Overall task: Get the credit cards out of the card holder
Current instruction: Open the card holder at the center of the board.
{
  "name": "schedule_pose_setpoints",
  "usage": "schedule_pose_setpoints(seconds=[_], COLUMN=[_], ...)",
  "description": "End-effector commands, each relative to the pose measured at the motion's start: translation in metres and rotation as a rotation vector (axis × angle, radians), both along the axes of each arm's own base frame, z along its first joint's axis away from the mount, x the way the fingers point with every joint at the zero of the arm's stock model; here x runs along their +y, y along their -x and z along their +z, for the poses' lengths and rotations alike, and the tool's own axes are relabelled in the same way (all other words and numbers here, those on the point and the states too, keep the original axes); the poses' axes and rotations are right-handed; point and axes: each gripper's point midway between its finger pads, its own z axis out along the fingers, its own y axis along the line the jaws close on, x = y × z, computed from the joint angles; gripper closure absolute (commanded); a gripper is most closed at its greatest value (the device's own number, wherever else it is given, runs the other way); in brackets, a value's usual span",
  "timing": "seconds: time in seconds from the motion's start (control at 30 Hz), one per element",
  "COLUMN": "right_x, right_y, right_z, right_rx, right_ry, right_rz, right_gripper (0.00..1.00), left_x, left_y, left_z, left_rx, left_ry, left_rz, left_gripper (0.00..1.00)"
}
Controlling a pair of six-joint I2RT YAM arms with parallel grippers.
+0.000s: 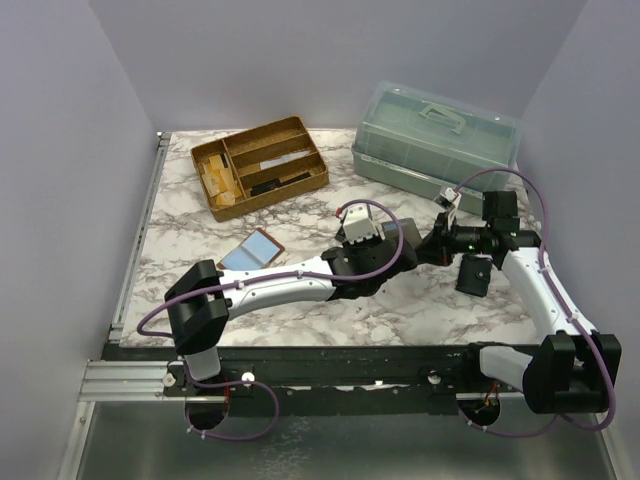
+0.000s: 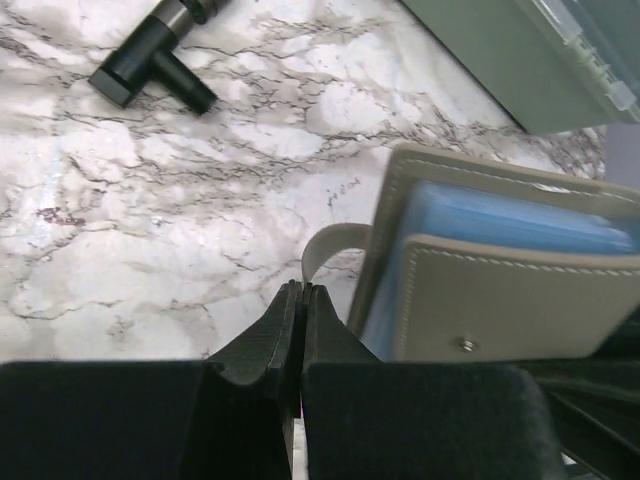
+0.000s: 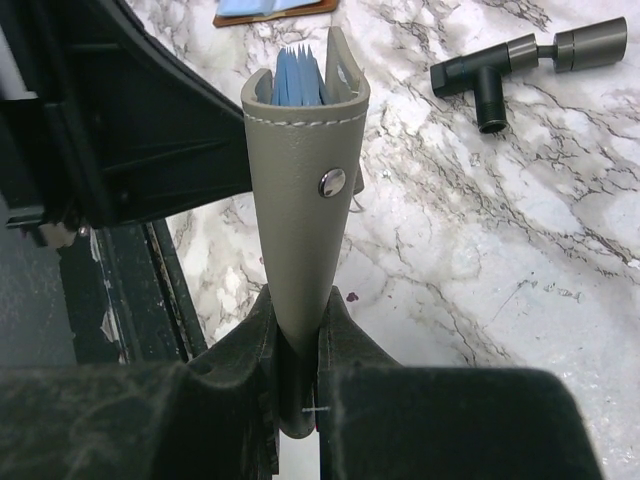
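A taupe leather card holder point(image 3: 300, 200) stands upright in my right gripper point(image 3: 300, 300), which is shut on its lower edge. The light-blue credit cards point(image 3: 298, 75) stick out of its top pocket. In the left wrist view the same card holder point(image 2: 510, 290) fills the right side, with the credit cards point(image 2: 500, 220) showing in the pocket. Its thin strap point(image 2: 335, 245) curves down between the tips of my left gripper point(image 2: 302, 290), which is shut on it. From above, both grippers meet at mid-table and partly hide the holder.
A second, brown holder with a blue card point(image 1: 252, 252) lies open to the left. A wooden organiser tray point(image 1: 260, 165) and a grey-green lidded box point(image 1: 435, 135) stand at the back. A black T-shaped tool point(image 3: 520, 60) lies on the marble near the grippers.
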Motion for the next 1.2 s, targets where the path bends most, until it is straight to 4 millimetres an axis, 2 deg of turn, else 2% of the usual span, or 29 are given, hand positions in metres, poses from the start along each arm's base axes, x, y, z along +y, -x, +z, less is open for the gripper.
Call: schedule_pose_setpoints(seconds=[0.0, 0.23, 0.33, 0.37, 0.5, 0.6, 0.7, 0.83, 0.97, 1.17], right_x=[0.002, 0.003, 0.003, 0.004, 0.005, 0.007, 0.008, 0.009, 0.012, 0.013], right_y=[0.0, 0.001, 0.002, 0.003, 0.005, 0.009, 0.011, 0.015, 0.02, 0.024], right_z=[0.008, 0.007, 0.007, 0.007, 0.007, 0.008, 0.007, 0.008, 0.013, 0.014], right_rx=[-0.053, -0.047, -0.047, -0.048, -0.048, -0.05, -0.052, -0.054, -0.073, -0.074], right_ry=[-0.013, -0.017, -0.017, -0.018, -0.026, -0.039, -0.045, -0.057, -0.079, -0.09], right_rz=[0.008, 0.021, 0.029, 0.031, 0.048, 0.072, 0.092, 0.124, 0.153, 0.168], right_gripper=[1.0, 1.0, 1.0, 1.0, 1.0, 1.0, 1.0, 1.0, 1.0, 1.0], left_x=[0.023, 0.047, 0.049, 0.05, 0.05, 0.063, 0.076, 0.084, 0.083, 0.07], left_y=[-0.002, 0.0, 0.01, 0.015, 0.038, 0.051, 0.062, 0.073, 0.077, 0.086], left_z=[0.001, 0.004, 0.002, -0.001, 0.01, 0.022, 0.033, 0.05, 0.06, 0.075], left_rx=[-0.013, -0.047, -0.059, -0.062, -0.161, -0.249, -0.337, -0.443, -0.501, -0.585], left_ry=[-0.044, -0.042, -0.014, 0.005, 0.176, 0.29, 0.325, 0.352, 0.38, 0.425], left_rz=[0.023, 0.009, -0.12, -0.177, -0.439, -0.547, -0.605, -0.669, -0.715, -0.809], left_gripper=[1.0, 0.98, 0.83, 0.74, 0.4, 0.24, 0.13, 0.05, 0.04, 0.04])
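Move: The grey card holder, upright in my right hand, lies about 5 cm to the right of my left fingertips, 1 cm ahead and 1 cm higher; its strap reaches to those shut fingers. The black T-shaped pipe lies on the table some 5 cm ahead of my left hand, 6 cm to its left and 13 cm below. From my right hand point, the card holder's middle stands roughly 3 cm forward, 3 cm left and 2 cm up. I draw my left hand away leftward from the card holder and its already unsnapped strap, fingers shut for the first 4 cm and then opening wide. After nearly 10 cm I sweep back about 7 cm and rise, turning clockwise some 40 degrees and tipping the fingers up. My right hand keeps its grip on the card holder's lower end and eases back 2 cm. ##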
